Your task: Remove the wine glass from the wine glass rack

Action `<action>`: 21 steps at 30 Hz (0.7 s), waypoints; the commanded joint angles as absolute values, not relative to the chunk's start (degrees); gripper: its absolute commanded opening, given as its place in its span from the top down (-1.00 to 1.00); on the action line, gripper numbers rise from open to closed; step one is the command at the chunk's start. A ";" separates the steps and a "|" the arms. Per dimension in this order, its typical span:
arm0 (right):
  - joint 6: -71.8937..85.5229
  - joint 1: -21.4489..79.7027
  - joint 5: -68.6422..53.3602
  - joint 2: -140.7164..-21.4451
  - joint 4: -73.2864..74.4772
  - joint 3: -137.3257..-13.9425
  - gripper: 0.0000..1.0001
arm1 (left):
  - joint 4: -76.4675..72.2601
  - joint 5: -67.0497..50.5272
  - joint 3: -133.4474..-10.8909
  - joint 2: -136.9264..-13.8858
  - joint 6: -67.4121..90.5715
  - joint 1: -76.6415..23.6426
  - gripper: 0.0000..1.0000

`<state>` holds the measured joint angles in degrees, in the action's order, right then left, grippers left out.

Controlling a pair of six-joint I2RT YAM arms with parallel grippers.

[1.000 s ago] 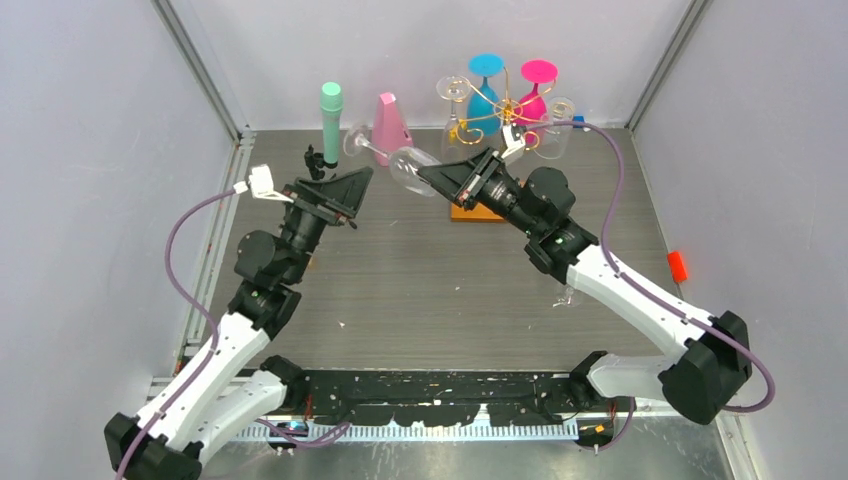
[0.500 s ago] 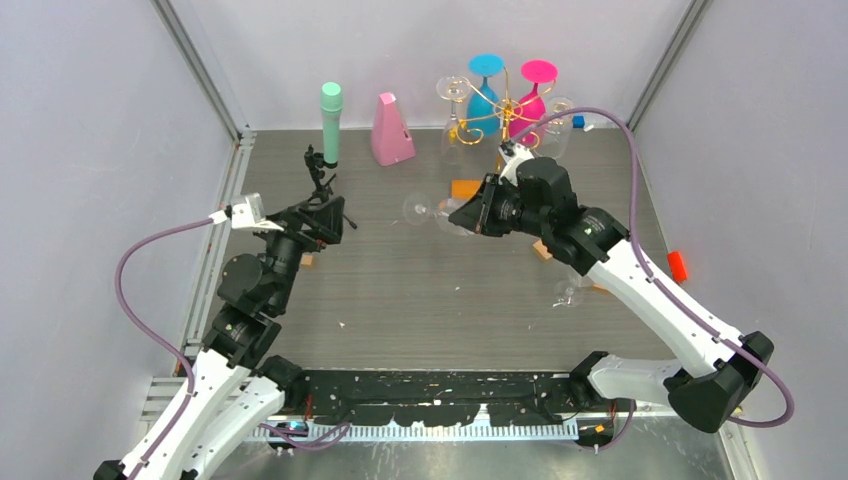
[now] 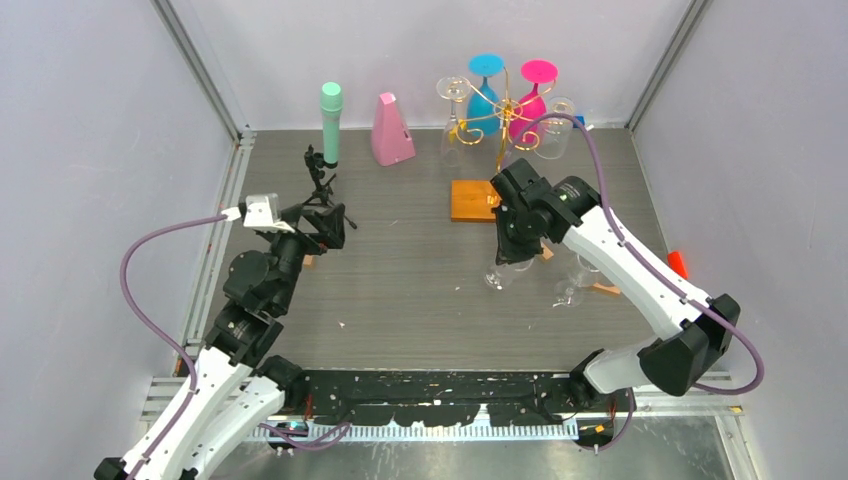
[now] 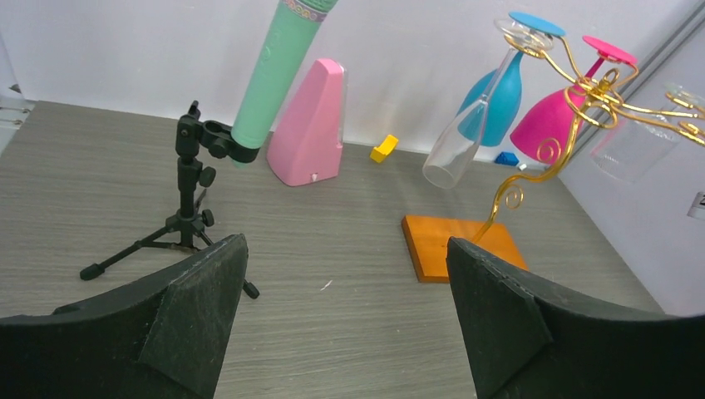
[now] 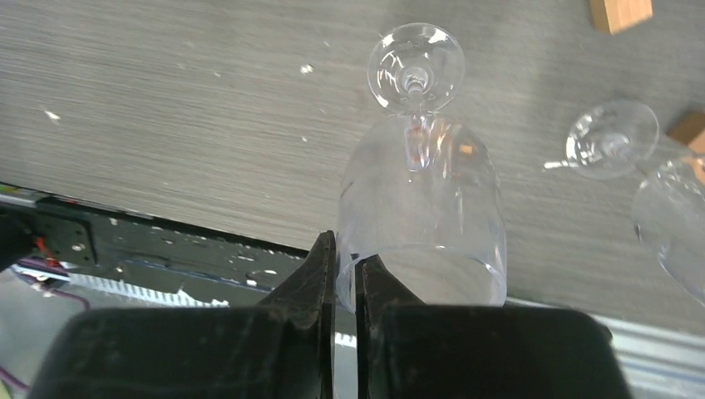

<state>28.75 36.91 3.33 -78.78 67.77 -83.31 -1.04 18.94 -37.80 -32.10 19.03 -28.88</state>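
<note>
A clear wine glass [image 5: 424, 183] hangs foot-down just over the table, right of centre [image 3: 500, 272]. My right gripper [image 5: 345, 249] is shut on its rim, one finger inside the bowl and one outside. From above, the right gripper [image 3: 512, 240] points down over the glass. The wine glass rack [image 3: 505, 105] is gold wire on an orange-brown base [image 3: 472, 199] at the back, also shown in the left wrist view [image 4: 582, 91]. Blue, pink and clear glasses hang upside down from it. My left gripper [image 4: 345, 307] is open and holds nothing, left of centre [image 3: 325, 225].
Another clear glass [image 3: 570, 290] sits on the table to the right of the held one [image 5: 611, 137]. Small wooden blocks [image 3: 545, 252] lie near it. A mint microphone [image 3: 330, 110] on a black tripod [image 3: 320, 185] and a pink metronome [image 3: 390, 130] stand at the back left.
My right arm carried the clear glass from in front of the rack toward the near right and turned it from tilted to foot-down. The left arm drew back toward its base.
</note>
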 commanded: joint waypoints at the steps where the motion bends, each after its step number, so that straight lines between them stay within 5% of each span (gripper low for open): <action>1: 28.01 36.17 4.89 -79.36 74.75 -85.32 0.99 | -3.52 17.44 -37.57 -33.22 16.74 -29.00 -0.84; 21: 26.19 35.08 8.21 -82.63 78.05 -83.83 0.99 | -4.40 16.17 -36.65 -34.29 15.21 -29.00 -0.86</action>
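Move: The held wine glass is going to a free spot on the table, roughly 7 cm to the right hand's right, level with it fore and aft, and about 20 cm below. A wine glass already standing there is some 10 cm farther right than that spot. The small wooden block lies about 10 cm ahead and 11 cm right of the hand. From the idle left hand, the spot is some 44 cm right, 4 cm back and 31 cm down. Carry the wine glass, still pinched by its rim, about 4 cm to the right with the right gripper, sinking some 3 cm and easing back 2 cm towards the free spot beside the standing glass. Meanwhile swing the wrist about 15 degrees until the fingers point nearly straight down, slowing towards the end, and keep the fingers shut. ##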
